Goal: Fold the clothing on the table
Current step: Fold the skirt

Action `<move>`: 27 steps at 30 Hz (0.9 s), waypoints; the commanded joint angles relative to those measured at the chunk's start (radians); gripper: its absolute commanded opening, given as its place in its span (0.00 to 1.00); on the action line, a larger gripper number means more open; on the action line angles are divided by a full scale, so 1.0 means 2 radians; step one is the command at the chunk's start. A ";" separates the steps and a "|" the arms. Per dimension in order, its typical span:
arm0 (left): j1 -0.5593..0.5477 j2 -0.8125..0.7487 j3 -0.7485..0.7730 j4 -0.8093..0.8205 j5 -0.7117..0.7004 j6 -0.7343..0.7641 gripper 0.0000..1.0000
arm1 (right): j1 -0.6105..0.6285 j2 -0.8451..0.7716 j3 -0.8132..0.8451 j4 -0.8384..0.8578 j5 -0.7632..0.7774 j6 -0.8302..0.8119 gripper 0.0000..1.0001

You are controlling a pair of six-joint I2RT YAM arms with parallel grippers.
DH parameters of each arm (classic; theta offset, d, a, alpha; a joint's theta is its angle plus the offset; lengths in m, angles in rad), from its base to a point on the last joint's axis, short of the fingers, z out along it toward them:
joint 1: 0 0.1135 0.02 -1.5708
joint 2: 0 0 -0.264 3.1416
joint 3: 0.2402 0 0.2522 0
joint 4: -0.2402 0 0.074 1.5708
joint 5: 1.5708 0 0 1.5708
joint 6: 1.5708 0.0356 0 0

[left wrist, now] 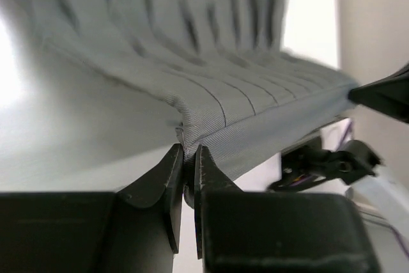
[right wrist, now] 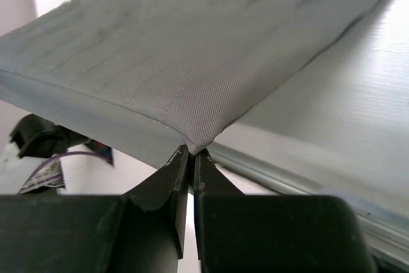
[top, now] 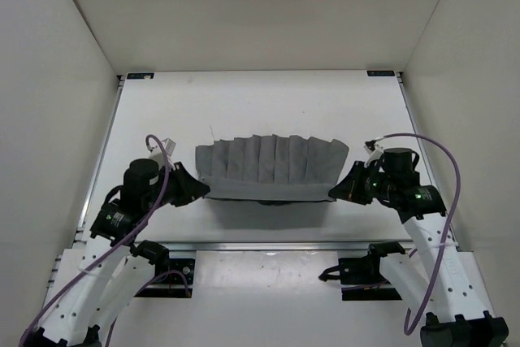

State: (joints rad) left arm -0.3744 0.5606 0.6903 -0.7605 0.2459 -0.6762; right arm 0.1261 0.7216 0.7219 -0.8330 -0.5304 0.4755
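Note:
The grey pleated clothing (top: 272, 166) hangs stretched between my two grippers above the white table (top: 244, 103), its near edge lifted and its shadow on the surface below. At the cloth's near left corner my left gripper (top: 203, 191) is shut on the fabric; in the left wrist view that gripper (left wrist: 188, 153) pinches the corner of the clothing (left wrist: 211, 87). My right gripper (top: 335, 193) is shut on the near right corner. Seen from the right wrist, its tips (right wrist: 190, 153) clamp the pointed corner of the clothing (right wrist: 192, 62).
White walls (top: 57, 79) close in the table on the left, back and right. A metal rail (top: 284, 245) runs along the near edge, in front of both arm bases. Purple cables (top: 443, 201) loop beside each arm.

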 commanded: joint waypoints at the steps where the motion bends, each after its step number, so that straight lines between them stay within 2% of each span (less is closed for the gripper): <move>1: 0.031 0.019 0.059 -0.059 -0.072 0.037 0.00 | -0.026 -0.015 0.063 -0.081 0.075 -0.038 0.00; 5: 0.039 0.073 0.074 -0.019 -0.067 0.060 0.00 | -0.021 0.019 0.106 -0.068 0.087 -0.045 0.00; 13: 0.068 0.207 0.045 0.095 -0.027 0.070 0.00 | -0.050 0.157 0.092 0.049 0.042 -0.036 0.00; 21: 0.079 0.367 0.110 0.146 -0.019 0.083 0.00 | -0.062 0.300 0.146 0.094 0.050 -0.034 0.00; 26: 0.080 0.482 0.186 0.166 -0.015 0.091 0.00 | -0.090 0.383 0.176 0.111 0.060 -0.019 0.01; 27: 0.084 0.492 0.195 0.169 -0.013 0.094 0.12 | -0.091 0.400 0.187 0.120 0.063 -0.016 0.01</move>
State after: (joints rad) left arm -0.2562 1.4822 1.0073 -0.4572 0.3244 -0.5438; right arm 0.0002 1.4643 1.0389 -0.6601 -0.5400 0.4469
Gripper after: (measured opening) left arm 0.188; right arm 0.021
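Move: Out over the table ahead of both hands lies the pleated hem of the skirt, whose waistband corners they already hold. The hem's middle is about 20 cm ahead, 19 cm right and 17 cm below the left hand, and some 20 cm ahead, 15 cm left and 16 cm below the right. The left hem corner lies 18 cm ahead and 3 cm left of the left hand, the right one 18 cm ahead and 7 cm right of the right hand. Carrying the pinched waistband between them, both hands first lift it a few centimetres, then sweep forward and down towards the hem. They travel roughly 15 cm forward and finish 4 to 7 cm lower than they began, drifting slightly right. The fingers tip some 15 degrees further down and keep their hold. ##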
